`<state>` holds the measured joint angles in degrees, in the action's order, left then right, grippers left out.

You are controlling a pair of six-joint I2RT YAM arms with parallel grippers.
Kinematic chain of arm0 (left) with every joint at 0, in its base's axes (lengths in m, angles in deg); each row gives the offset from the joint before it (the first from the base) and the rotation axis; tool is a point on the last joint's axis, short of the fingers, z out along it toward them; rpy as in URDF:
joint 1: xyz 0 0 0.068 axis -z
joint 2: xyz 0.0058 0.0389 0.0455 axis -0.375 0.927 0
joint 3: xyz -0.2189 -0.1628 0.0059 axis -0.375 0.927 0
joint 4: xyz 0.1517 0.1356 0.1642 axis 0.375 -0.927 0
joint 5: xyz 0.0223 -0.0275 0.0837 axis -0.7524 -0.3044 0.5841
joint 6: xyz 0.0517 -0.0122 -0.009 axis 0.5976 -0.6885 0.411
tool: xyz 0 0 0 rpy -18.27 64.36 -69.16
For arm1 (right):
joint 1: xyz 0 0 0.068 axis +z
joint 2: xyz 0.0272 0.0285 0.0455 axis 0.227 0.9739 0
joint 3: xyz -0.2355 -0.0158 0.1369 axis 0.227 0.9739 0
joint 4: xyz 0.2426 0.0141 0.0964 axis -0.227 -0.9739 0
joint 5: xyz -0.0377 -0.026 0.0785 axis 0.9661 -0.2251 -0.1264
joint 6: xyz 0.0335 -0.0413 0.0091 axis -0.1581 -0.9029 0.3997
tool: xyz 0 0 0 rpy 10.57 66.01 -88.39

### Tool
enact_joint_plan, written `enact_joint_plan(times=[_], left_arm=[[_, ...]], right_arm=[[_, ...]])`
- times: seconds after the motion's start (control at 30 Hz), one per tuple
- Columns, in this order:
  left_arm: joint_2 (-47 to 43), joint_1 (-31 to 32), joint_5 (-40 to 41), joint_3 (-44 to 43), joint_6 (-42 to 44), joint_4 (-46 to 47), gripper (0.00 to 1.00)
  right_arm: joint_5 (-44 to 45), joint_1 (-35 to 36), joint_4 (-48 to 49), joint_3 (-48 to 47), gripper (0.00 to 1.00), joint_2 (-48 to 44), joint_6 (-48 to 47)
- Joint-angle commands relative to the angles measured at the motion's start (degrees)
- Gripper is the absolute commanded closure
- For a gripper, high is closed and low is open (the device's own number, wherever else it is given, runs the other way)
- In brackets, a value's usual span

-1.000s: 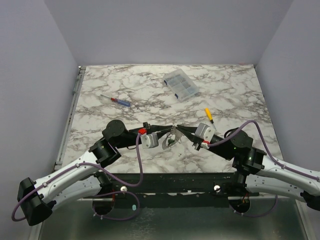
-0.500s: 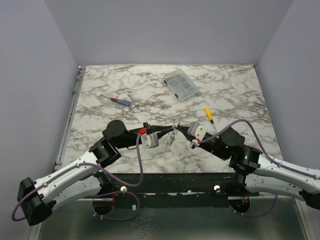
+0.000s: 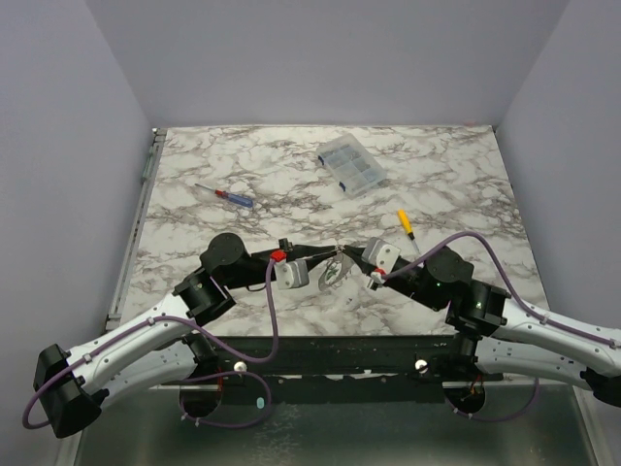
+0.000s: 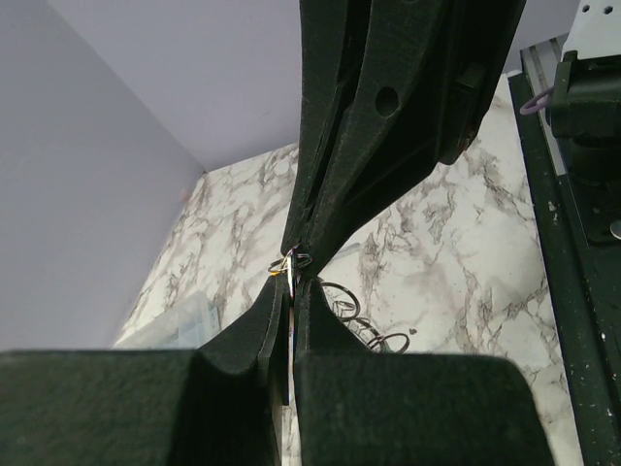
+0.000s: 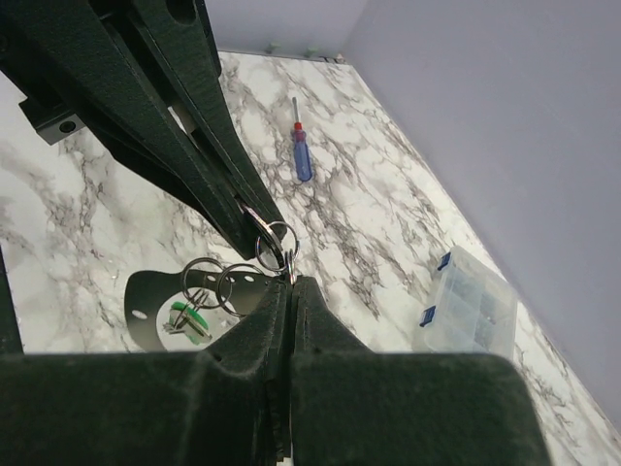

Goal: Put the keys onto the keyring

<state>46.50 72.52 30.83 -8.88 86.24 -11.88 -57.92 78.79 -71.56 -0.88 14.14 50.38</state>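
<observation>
My two grippers meet tip to tip above the table's front middle, the left gripper (image 3: 333, 255) coming from the left and the right gripper (image 3: 342, 253) from the right. In the left wrist view the left gripper (image 4: 291, 283) is shut on a thin silvery key (image 4: 289, 335) seen edge-on. In the right wrist view the right gripper (image 5: 289, 282) is shut on the edge of the keyring (image 5: 276, 243), which also touches the left fingers. More rings (image 5: 221, 283), a black strap (image 5: 146, 316) and a green tag (image 5: 184, 316) hang below them.
A blue-and-red screwdriver (image 3: 225, 195) lies at the left of the marble table (image 3: 466, 175). A clear compartment box (image 3: 349, 165) stands at the back middle. A yellow-handled screwdriver (image 3: 405, 222) lies just behind the right gripper. Grey walls close in the sides and back.
The right arm has lowered its gripper and turned it slightly, and its elbow has shifted. The hanging cluster has swung slightly. Both grippers stay shut.
</observation>
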Motion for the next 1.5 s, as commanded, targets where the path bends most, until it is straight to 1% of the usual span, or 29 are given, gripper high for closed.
enact_joint_plan(times=[0.0,0.23,0.9,1.07,1.17,1.33,1.4,1.47], left_arm=[[-0.3,0.3,2.0,0.3,1.7,-0.1,1.00],[-0.2,0.2,3.3,-0.1,3.4,-1.8,1.00],[-1.5,0.4,12.2,1.3,9.3,-2.2,1.00],[-2.5,0.4,13.8,2.3,12.5,-2.2,1.00],[-3.3,0.5,13.1,3.6,15.7,-2.0,1.00],[-3.4,0.4,13.7,4.2,17.6,-1.9,1.00],[-3.3,0.4,14.8,4.2,17.4,-1.9,1.00],[-3.0,0.4,15.8,3.9,17.0,-2.0,1.00]], right_arm=[[0.2,0.2,-2.4,-2.5,0.99,-0.3,-0.5],[2.2,0.2,-5.2,-2.8,0.99,-1.1,-1.1],[-0.2,0.2,-3.1,-1.2,0.99,-0.6,2.4],[-0.8,0.2,-3.0,-1.3,0.99,0.8,3.2],[-0.8,0.2,-3.0,-1.4,0.93,1.5,3.4],[0.0,0.2,-3.0,-1.8,0.68,2.5,3.6],[0.5,0.2,-3.0,-1.9,0.60,2.4,3.9],[1.2,0.2,-3.0,-1.9,0.55,1.9,4.3]])
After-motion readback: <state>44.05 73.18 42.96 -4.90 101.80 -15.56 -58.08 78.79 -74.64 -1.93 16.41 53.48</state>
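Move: Between the two pairs of fingertips sits the keyring, pinched from both sides: about 1 cm to the left hand's right and about 1 cm to the right hand's left, level with both. From the left hand, the toothed metal plate hangs roughly 7 cm below, 3 cm back and 1 cm to the right. The yellow screwdriver lies on the table, some 17 cm ahead of the right hand, 16 cm to its right and 25 cm below. Keeping its pinch on the keyring, the left hand carries it forward, down and to the left, about 5 cm in all, away from the right fingertips, while its fingers swing counter-clockwise and dip, some 15 to 20 degrees of turn. The right hand stays nearly in place, sinks a centimetre or two, then opens its fingers late and lets go. ##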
